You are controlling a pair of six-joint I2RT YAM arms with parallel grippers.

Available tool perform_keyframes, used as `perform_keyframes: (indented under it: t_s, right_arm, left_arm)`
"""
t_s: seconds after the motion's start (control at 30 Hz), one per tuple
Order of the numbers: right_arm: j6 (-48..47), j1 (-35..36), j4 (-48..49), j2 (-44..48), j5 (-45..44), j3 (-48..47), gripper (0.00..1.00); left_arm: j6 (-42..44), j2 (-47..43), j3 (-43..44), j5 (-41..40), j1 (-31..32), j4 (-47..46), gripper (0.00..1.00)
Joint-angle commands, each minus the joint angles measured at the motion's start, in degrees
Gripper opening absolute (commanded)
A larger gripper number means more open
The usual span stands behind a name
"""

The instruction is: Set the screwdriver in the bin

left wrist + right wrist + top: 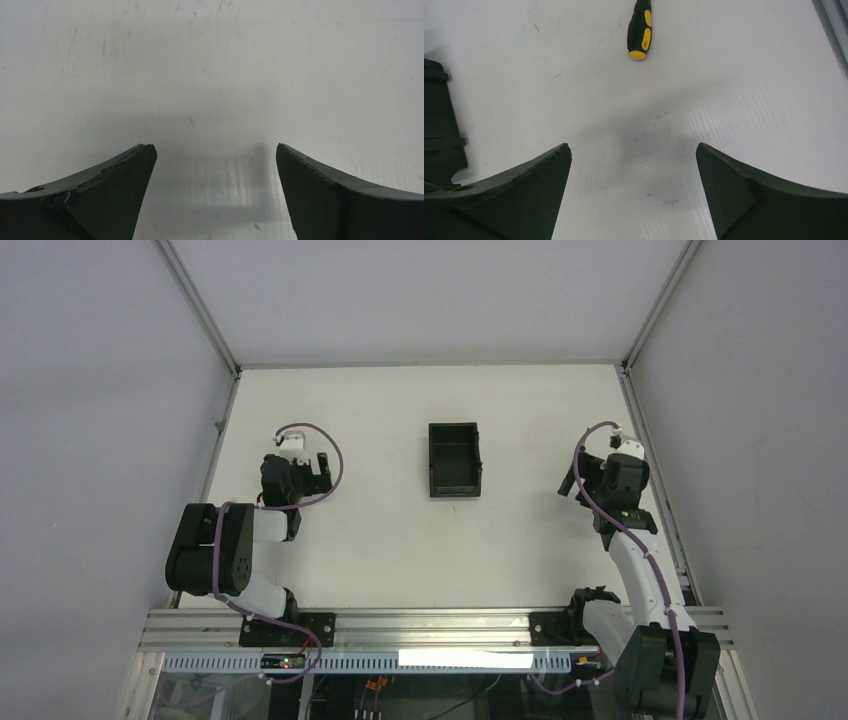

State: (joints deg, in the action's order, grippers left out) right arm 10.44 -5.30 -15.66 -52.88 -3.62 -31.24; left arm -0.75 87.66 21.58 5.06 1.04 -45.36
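The screwdriver, short with a black and yellow handle, lies on the white table at the top of the right wrist view, well ahead of my right gripper. Its tip is cut off by the frame edge. I cannot make it out in the top view. The black open-topped bin stands at the table's middle, and its corner shows at the left edge of the right wrist view. My right gripper is open and empty, to the right of the bin. My left gripper is open and empty over bare table, left of the bin.
Grey walls enclose the table on the left, back and right. A metal rail runs along the table's right edge near the right gripper. The arm bases sit on the aluminium frame at the near edge.
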Motion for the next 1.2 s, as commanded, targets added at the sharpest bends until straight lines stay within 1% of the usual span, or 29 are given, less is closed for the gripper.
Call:
perform_keyframes:
  t_s: [0.0,0.13,0.23,0.37,0.53,0.57,0.67,0.77,0.8,0.83,0.87,1.0,1.03,1.1,1.13,1.17]
  right_arm:
    - [0.96,0.29,0.68,1.51,-0.32,-2.52,0.99]
    - [0.06,0.29,-2.84,-0.42,-0.39,-8.25,0.99]
    - [0.29,0.08,-6.58,-5.46,-2.47,-15.50,0.99]
    - [0.70,-1.65,-13.77,-17.58,-1.94,-27.75,0.99]
    - [-0.52,-2.75,-21.44,-36.65,-0.62,-42.43,0.99]
    - [-0.55,-3.01,-22.51,-40.38,-0.49,-45.72,0.98]
    - [-1.37,-3.39,-23.94,-50.00,0.48,-51.13,0.93]
    - [-2.14,-3.40,-24.03,-56.11,0.55,-54.36,0.87]
    - [-2.37,-3.41,-23.96,-57.70,0.57,-55.10,0.84]
    - [-2.56,-3.45,-24.15,-59.35,0.64,-55.74,0.78]
    - [-2.54,-3.48,-24.52,-60.65,0.51,-56.26,0.75]
    - [-2.34,-3.49,-24.32,-64.17,0.30,-56.20,0.60]
    - [-2.43,-3.49,-24.13,-64.65,0.17,-55.94,0.52]
    - [-2.51,-3.49,-23.90,-64.98,-0.62,-55.65,0.30]
    - [-2.57,-3.50,-23.36,-64.59,-1.08,-55.39,0.22]
    - [-2.86,-3.49,-22.79,-63.84,-1.52,-55.05,0.16]
  left_arm:
    - [-0.04,-1.21,-0.05,0.21,0.02,-1.57,0.99]
    - [-0.04,-1.21,-0.05,0.21,0.02,-1.57,0.99]
    - [-0.04,-1.22,-0.05,0.17,0.02,-1.57,0.99]
    - [-0.04,-1.22,-0.05,0.21,0.02,-1.57,0.99]
    - [-0.04,-1.24,-0.09,0.19,0.02,-1.57,0.99]
    - [-0.04,-1.18,-0.06,0.20,0.02,-1.61,0.99]
    - [-0.04,-1.22,-0.11,0.21,0.01,-1.54,0.99]
    - [-0.04,-1.20,-0.05,0.21,0.02,-1.57,0.99]
    - [-0.08,-1.18,-0.05,0.21,0.02,-1.64,0.99]
    - [-0.04,-1.17,-0.05,0.21,0.02,-1.59,0.99]
    - [-0.04,-1.21,-0.05,0.24,0.02,-1.57,0.99]
    - [-0.04,-1.26,-0.05,0.20,0.02,-1.58,0.99]
    - [-0.04,-1.25,-0.05,0.21,0.02,-1.61,0.99]
    - [-0.01,-1.26,-0.05,0.26,-0.02,-1.58,0.99]
    - [-0.03,-1.20,-0.05,0.16,0.01,-1.57,0.99]
    - [-0.04,-1.18,-0.05,0.21,0.02,-1.64,0.99]
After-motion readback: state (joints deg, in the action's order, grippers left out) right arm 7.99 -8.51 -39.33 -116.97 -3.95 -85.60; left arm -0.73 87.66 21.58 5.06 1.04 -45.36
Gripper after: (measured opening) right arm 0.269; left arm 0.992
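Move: From the right hand, the screwdriver's handle lies about 14 cm ahead, 4 cm to the right and roughly 9 cm below, with the shaft pointing on outward. The bin stands well off to this hand's left, some 26 cm over and about 10 cm ahead, also about 8 cm below. The idle left hand has the handle roughly 62 cm to its right, about 4 cm farther out and 3 cm lower. The right hand swings forward some 14 cm in an arc towards the screwdriver, first rising about 7 cm and then sinking about 15 cm onto the handle, drifting a little to the right. On the way down the wrist tips the fingers some 35 degrees nearer to straight down, and the wide-open fingers begin to close, shutting the rest of the way almost in place until they pinch the handle from both sides. ##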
